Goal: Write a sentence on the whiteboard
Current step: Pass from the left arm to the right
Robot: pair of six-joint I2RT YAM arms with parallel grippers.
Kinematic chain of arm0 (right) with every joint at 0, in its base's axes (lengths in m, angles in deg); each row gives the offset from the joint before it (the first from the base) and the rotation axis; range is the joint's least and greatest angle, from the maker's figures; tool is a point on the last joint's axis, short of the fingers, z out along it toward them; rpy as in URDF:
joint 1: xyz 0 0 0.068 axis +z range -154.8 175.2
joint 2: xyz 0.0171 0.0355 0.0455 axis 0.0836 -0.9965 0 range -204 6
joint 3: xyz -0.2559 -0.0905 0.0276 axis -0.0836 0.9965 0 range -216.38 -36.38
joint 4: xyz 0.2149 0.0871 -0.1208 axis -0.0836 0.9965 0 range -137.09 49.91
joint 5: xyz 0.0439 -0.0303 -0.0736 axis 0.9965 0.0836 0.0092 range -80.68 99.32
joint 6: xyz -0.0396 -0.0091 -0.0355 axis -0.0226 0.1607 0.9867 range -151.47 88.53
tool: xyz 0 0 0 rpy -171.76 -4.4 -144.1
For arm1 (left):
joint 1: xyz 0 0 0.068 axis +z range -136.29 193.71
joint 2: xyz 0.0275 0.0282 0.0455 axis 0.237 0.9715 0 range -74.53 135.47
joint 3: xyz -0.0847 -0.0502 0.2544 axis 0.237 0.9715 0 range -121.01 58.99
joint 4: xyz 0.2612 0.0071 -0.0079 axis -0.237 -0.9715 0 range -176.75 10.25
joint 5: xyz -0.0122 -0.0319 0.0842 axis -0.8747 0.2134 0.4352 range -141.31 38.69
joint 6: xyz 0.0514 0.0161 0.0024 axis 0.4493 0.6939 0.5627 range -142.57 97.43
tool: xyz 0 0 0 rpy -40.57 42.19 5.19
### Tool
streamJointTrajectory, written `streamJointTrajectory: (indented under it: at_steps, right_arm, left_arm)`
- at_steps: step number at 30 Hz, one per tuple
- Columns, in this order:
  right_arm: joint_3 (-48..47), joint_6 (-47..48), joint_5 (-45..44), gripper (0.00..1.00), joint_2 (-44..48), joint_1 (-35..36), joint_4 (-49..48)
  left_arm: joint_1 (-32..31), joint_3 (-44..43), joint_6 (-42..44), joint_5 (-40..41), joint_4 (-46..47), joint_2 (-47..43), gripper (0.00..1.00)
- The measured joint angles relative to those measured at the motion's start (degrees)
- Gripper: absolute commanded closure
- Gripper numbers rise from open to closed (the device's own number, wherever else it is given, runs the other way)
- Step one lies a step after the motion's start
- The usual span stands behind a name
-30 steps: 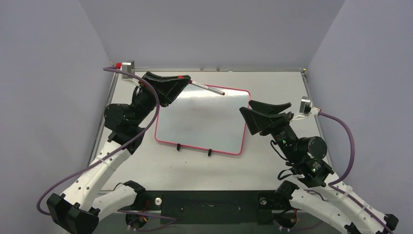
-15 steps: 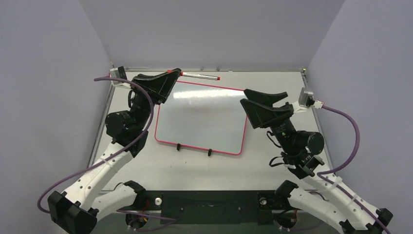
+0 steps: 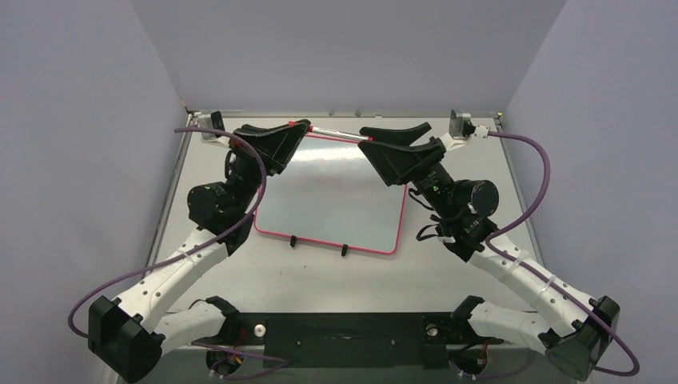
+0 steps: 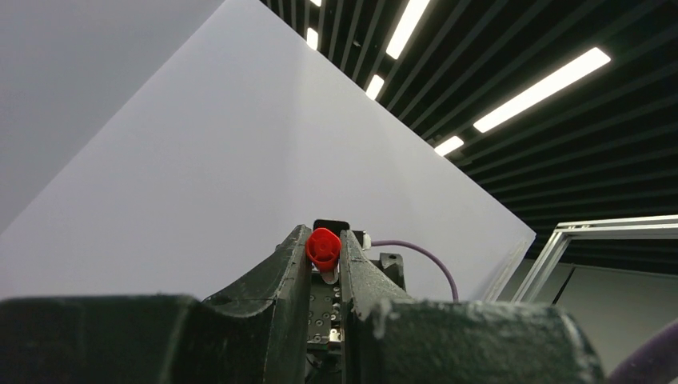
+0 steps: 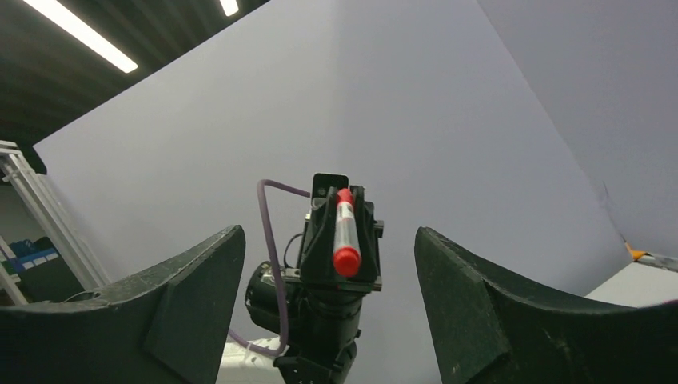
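The whiteboard lies flat mid-table, glossy white inside a thin pink-red frame. No sentence is in view; its visible face shows only glare. Above its far edge my left gripper is shut on a marker pen by its red rear end, holding it roughly level and pointing right. My right gripper faces it, open wide. In the right wrist view the marker points at the camera between my spread fingers, red cap foremost. I see no contact with them.
Two small black clips sit on the board's near edge. Grey enclosure walls rise at the left, right and back of the table. Purple cables loop off both wrists.
The right arm has swung from the board's right side up to its far edge, bringing its jaws to the marker's cap end and narrowing them slightly. The left gripper has shifted the marker a little.
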Motion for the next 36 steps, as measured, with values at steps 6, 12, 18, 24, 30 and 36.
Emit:
streamJointTrajectory:
  at_steps: [6,12,18,24,30,36]
  right_arm:
    - [-2.7,-1.6,1.5,0.38,-3.1,0.0,-1.7]
    - [-3.6,-2.8,2.1,0.44,-5.2,0.1,-1.8]
    - [-4.7,-2.8,2.5,0.56,-5.7,0.1,-0.3]
    - [-5.8,-2.8,2.7,0.67,-6.7,0.5,1.2]
    - [-5.9,-1.3,2.0,1.00,-6.9,1.6,1.8]
    - [-5.9,0.3,0.6,1.00,-6.2,2.0,3.6]
  left_arm:
    - [-1.1,1.5,-0.2,-0.5,3.3,2.8,1.00]
    - [-2.2,1.6,-0.9,-1.7,8.4,5.9,1.00]
    - [-3.5,1.6,-1.1,-2.7,11.7,7.3,1.00]
    - [-4.8,1.6,-0.6,-2.6,13.3,7.3,1.00]
    - [-5.0,1.6,1.2,-1.1,13.3,7.7,1.00]
    - [-5.4,1.6,3.3,-0.6,13.1,7.8,0.78]
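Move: The marker is held near its cap in the left fingers, its middle about 5 cm right of that hand and level with it. It is being taken to the open right fingers, 11 cm right, 2 cm back and slightly lower. From the right hand, the marker's middle lies some 7 cm left, 2 cm ahead and 1 cm up. The whiteboard's middle is roughly 11 cm ahead, 4 cm right and 55 cm below the left hand. The marker's free end is fed between the right fingers: the left hand, still pinching near the cap, carries it about 3 cm right and 2 cm down. The right hand comes about 3 cm left and 1 cm forward to meet it, wrist nearly steady, narrowing its wide-open fingers gradually and then quickly pinching the barrel; the left fingers don't open. ##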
